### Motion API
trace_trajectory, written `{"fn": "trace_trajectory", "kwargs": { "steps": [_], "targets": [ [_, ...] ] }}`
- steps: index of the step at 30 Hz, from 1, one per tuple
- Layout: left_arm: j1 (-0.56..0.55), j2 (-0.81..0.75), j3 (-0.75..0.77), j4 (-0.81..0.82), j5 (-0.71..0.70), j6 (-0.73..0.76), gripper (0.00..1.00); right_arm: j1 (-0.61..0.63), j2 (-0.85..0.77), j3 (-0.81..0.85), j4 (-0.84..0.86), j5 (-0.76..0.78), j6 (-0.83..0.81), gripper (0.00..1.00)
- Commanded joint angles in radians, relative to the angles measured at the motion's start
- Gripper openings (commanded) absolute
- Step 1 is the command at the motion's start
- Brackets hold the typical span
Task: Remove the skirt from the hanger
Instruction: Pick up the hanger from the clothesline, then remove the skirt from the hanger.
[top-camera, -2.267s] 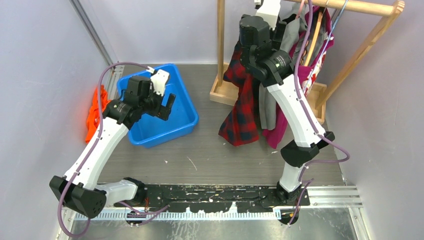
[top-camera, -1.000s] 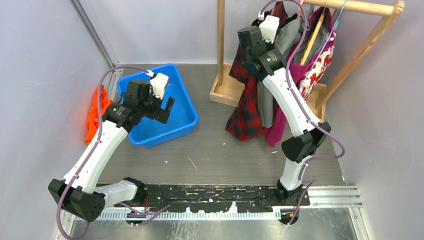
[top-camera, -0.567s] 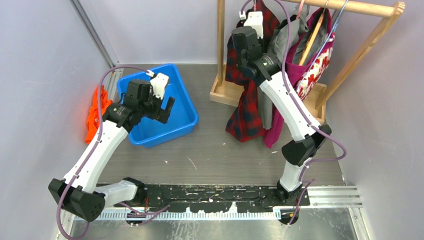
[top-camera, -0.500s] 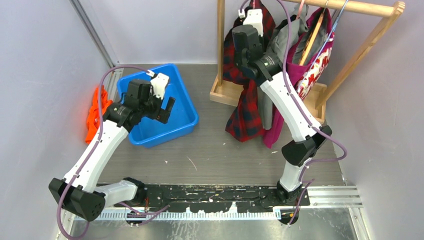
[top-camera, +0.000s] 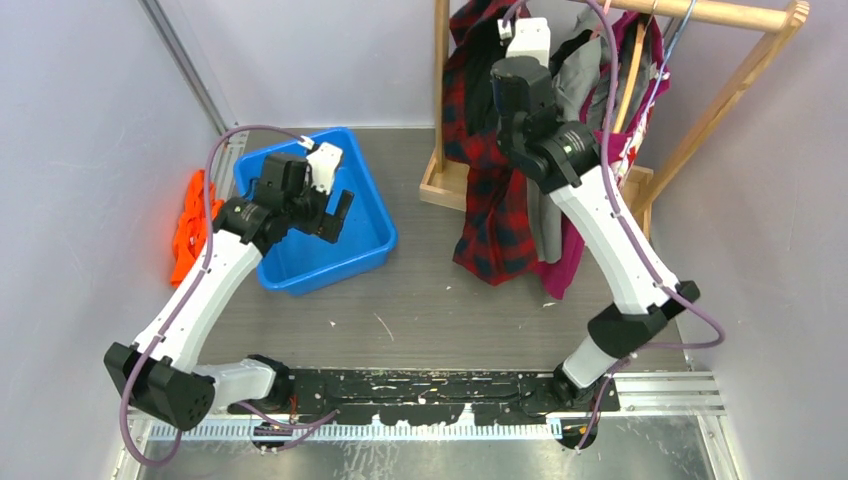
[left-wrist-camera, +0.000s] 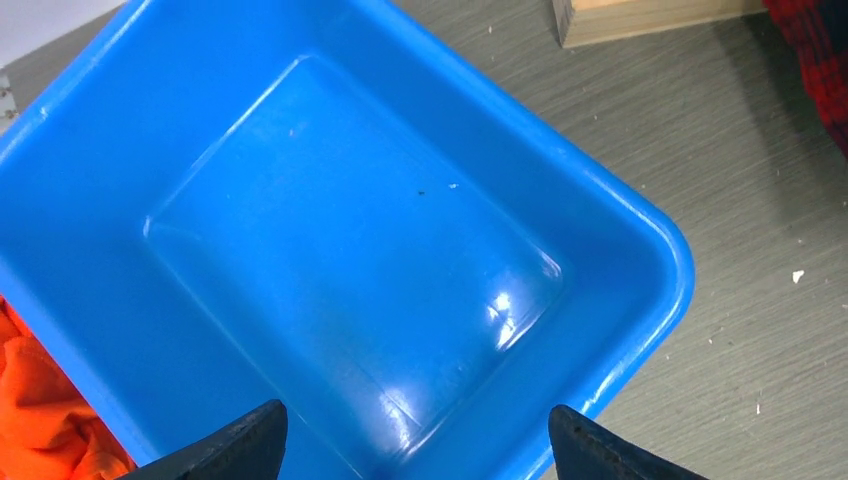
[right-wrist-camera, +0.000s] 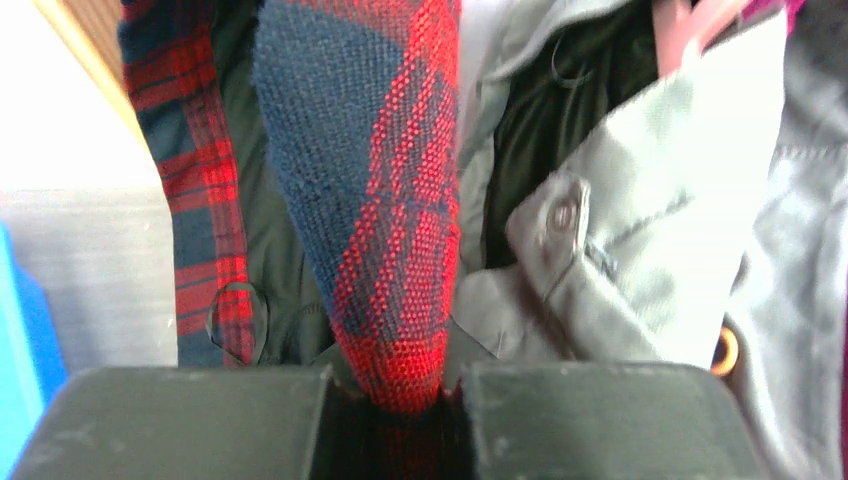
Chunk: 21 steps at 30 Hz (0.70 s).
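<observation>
The skirt (top-camera: 492, 205) is red and navy plaid and hangs down the front of the wooden rack, beside its left post (top-camera: 441, 90). High at the rack, my right gripper (right-wrist-camera: 395, 388) is shut on a bunched fold of the skirt (right-wrist-camera: 375, 200), which rises from between the two pads. The hanger is hidden among the garments. Over the blue bin (top-camera: 372, 238), my left gripper (top-camera: 338, 212) stands open and holds nothing. In the left wrist view the left gripper (left-wrist-camera: 415, 445) hangs above the bin's bare floor.
A grey garment (top-camera: 578, 62) (right-wrist-camera: 640, 230) and a magenta one (top-camera: 568, 268) hang just right of the skirt, under the rail (top-camera: 720, 12). The rack's base (top-camera: 450, 185) sits on the table. An orange cloth (top-camera: 190, 225) (left-wrist-camera: 40, 400) lies left of the bin (left-wrist-camera: 672, 262).
My right arm has swung its elbow to the right and closed its gripper on the skirt beside the post. The left arm has barely shifted.
</observation>
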Motion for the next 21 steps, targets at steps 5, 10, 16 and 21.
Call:
{"fn": "trace_trajectory", "kwargs": {
  "steps": [5,10,16,21],
  "targets": [
    [-0.005,0.076,0.235,0.0,0.038,0.0,0.96,0.057,-0.236,-0.19,-0.097,-0.108,0.211,0.01],
    [-0.006,0.133,0.333,-0.012,0.101,-0.029,0.96,0.082,-0.298,-0.231,-0.219,-0.269,0.231,0.01],
    [-0.009,0.17,0.416,0.026,0.285,-0.109,0.93,0.112,-0.295,-0.126,-0.372,-0.491,0.245,0.01],
    [-0.019,0.177,0.442,0.088,0.437,-0.152,0.92,0.133,-0.215,0.011,-0.461,-0.649,0.227,0.01]
  ]
}}
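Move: The right hand already grips the skirt's upper edge, and the cloth hangs below it, its middle some 18 cm down and 3 cm left. It is taken towards the open left gripper, roughly 36 cm left, 10 cm back and 20 cm lower; the grey garment hangs about 8 cm to the right, level in reach, its middle 18 cm lower. From the left hand the skirt is about 33 cm right, 9 cm ahead and a little higher. Back from the clothes rack goes the right hand, about 14 cm, sinking some 7 cm and veering 5 cm left as it swings counter-clockwise and tips downward, its shut fingers keeping their pinch on the skirt. The left hand rises about 10 cm, first edging forward and then right towards the skirt, rolling its right side up... fingers still open and empty. ##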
